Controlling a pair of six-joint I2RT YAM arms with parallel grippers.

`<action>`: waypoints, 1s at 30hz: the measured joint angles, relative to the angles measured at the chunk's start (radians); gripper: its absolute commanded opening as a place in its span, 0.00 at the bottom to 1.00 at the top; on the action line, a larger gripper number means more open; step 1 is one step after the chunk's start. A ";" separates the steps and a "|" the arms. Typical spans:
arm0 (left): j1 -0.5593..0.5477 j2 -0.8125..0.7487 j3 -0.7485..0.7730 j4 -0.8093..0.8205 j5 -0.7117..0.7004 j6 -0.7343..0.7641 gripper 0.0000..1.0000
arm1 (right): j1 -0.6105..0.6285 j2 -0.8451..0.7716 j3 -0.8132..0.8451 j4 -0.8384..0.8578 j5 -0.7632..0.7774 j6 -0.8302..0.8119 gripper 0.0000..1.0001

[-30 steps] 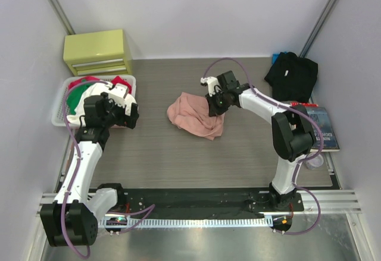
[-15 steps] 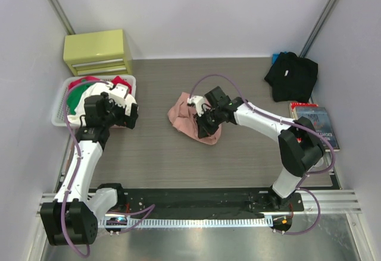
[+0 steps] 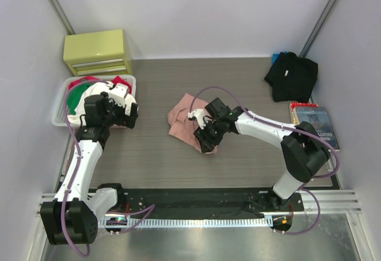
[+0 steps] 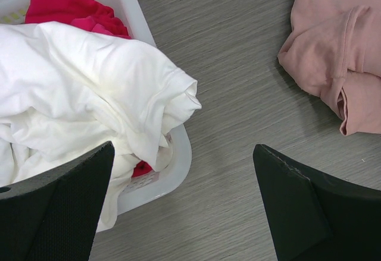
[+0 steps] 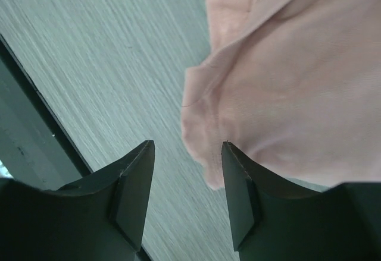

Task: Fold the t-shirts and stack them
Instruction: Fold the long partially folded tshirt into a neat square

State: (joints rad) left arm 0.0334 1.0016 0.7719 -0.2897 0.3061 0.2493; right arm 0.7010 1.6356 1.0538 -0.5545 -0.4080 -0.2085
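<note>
The salmon-pink t-shirt [image 3: 183,113] lies crumpled at mid-table, its near corner pulled toward the arms. My right gripper [image 3: 205,143] sits low over that corner, jaws open. In the right wrist view the pink hem [image 5: 208,154] hangs loose between the parted fingers [image 5: 136,184], pinched by neither; the gripper [image 5: 187,147] holds nothing. The black t-shirt [image 3: 292,75] lies bunched at the far right. My left gripper [image 3: 132,115] hovers by the basket, wide open and empty [image 4: 184,213]; the pink shirt [image 4: 339,47] shows at the upper right of its view.
A white laundry basket [image 3: 59,105] at the left holds white [image 4: 77,88], red and green clothes. A yellow-green drawer box [image 3: 98,52] stands behind it. A book [image 3: 321,128] lies at the right edge. Bare wood table [image 4: 238,94] separates basket and pink shirt.
The right arm swept from the shirt's far right side down toward the near edge, dragging a fold with it, then its jaws parted and let the cloth go. The left arm stayed still.
</note>
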 measured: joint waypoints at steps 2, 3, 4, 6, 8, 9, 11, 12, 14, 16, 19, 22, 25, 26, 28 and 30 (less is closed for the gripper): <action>0.000 0.000 0.000 0.000 0.000 0.000 1.00 | -0.012 -0.010 0.013 0.001 0.013 -0.003 0.54; 0.000 -0.001 0.000 0.000 0.000 0.000 1.00 | -0.022 -0.013 0.024 0.004 0.016 -0.004 0.55; 0.000 -0.002 0.000 -0.001 0.000 0.000 1.00 | -0.033 -0.016 0.036 0.006 0.021 -0.004 0.56; 0.000 -0.004 0.000 -0.001 0.000 0.000 1.00 | -0.067 -0.021 0.074 0.008 0.026 -0.004 0.56; 0.000 -0.005 0.000 -0.001 0.001 0.000 1.00 | -0.111 -0.020 0.127 0.015 0.032 -0.005 0.57; 0.000 -0.005 0.000 -0.001 0.001 0.000 1.00 | -0.132 -0.016 0.153 0.021 0.032 -0.005 0.56; 0.000 -0.005 0.000 -0.003 0.001 0.000 1.00 | -0.172 0.010 0.216 0.034 0.026 -0.003 0.57; 0.000 -0.005 0.000 -0.003 0.001 0.000 1.00 | -0.189 0.032 0.246 0.045 0.024 0.000 0.57; 0.000 -0.005 0.000 -0.004 0.001 -0.001 1.00 | -0.210 0.088 0.291 0.074 0.017 0.008 0.56; 0.000 -0.005 0.000 -0.006 0.001 0.000 1.00 | -0.216 0.157 0.324 0.101 0.004 0.023 0.54; 0.000 -0.005 0.000 -0.008 0.000 0.001 1.00 | -0.211 0.260 0.358 0.114 -0.014 0.043 0.54; 0.000 -0.005 0.000 -0.008 0.000 0.003 1.00 | -0.209 0.345 0.399 0.112 -0.026 0.056 0.54; 0.000 -0.005 0.000 -0.008 0.000 0.005 1.00 | -0.206 0.385 0.430 0.112 -0.033 0.063 0.54; 0.000 -0.005 0.000 -0.008 0.000 0.006 1.00 | -0.206 0.387 0.438 0.112 -0.034 0.065 0.54; 0.000 -0.004 0.000 -0.008 0.000 0.008 1.00 | -0.206 0.388 0.454 0.113 -0.042 0.072 0.54; 0.000 -0.002 0.000 -0.008 0.000 0.013 1.00 | -0.206 0.388 0.474 0.118 -0.049 0.080 0.53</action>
State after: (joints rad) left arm 0.0334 0.9997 0.7719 -0.2977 0.3065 0.2626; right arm 0.4946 2.0232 1.5276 -0.4366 -0.4568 -0.1287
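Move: The t-shirt's far part is the goal: from the half-open right hand its middle lies about 17 cm ahead, 4 cm to the left and some 4 cm below. The near tip of the shirt is about 3 cm back and 4 cm to the right of that hand, and the shirt's left end about 11 cm ahead and 13 cm to the left. From the left hand, the far part is around 23 cm to the right, 4 cm ahead and 13 cm below. The t-shirt's near end is left behind as the right hand, already open about halfway, arcs up and forward over the shirt, rising some 7 cm, then sinks over its far part about 17 cm farther out. It edges left and lifts slightly at the end, having turned about 15 degrees clockwise, with the fingers kept half open; contact there can't be made out. ##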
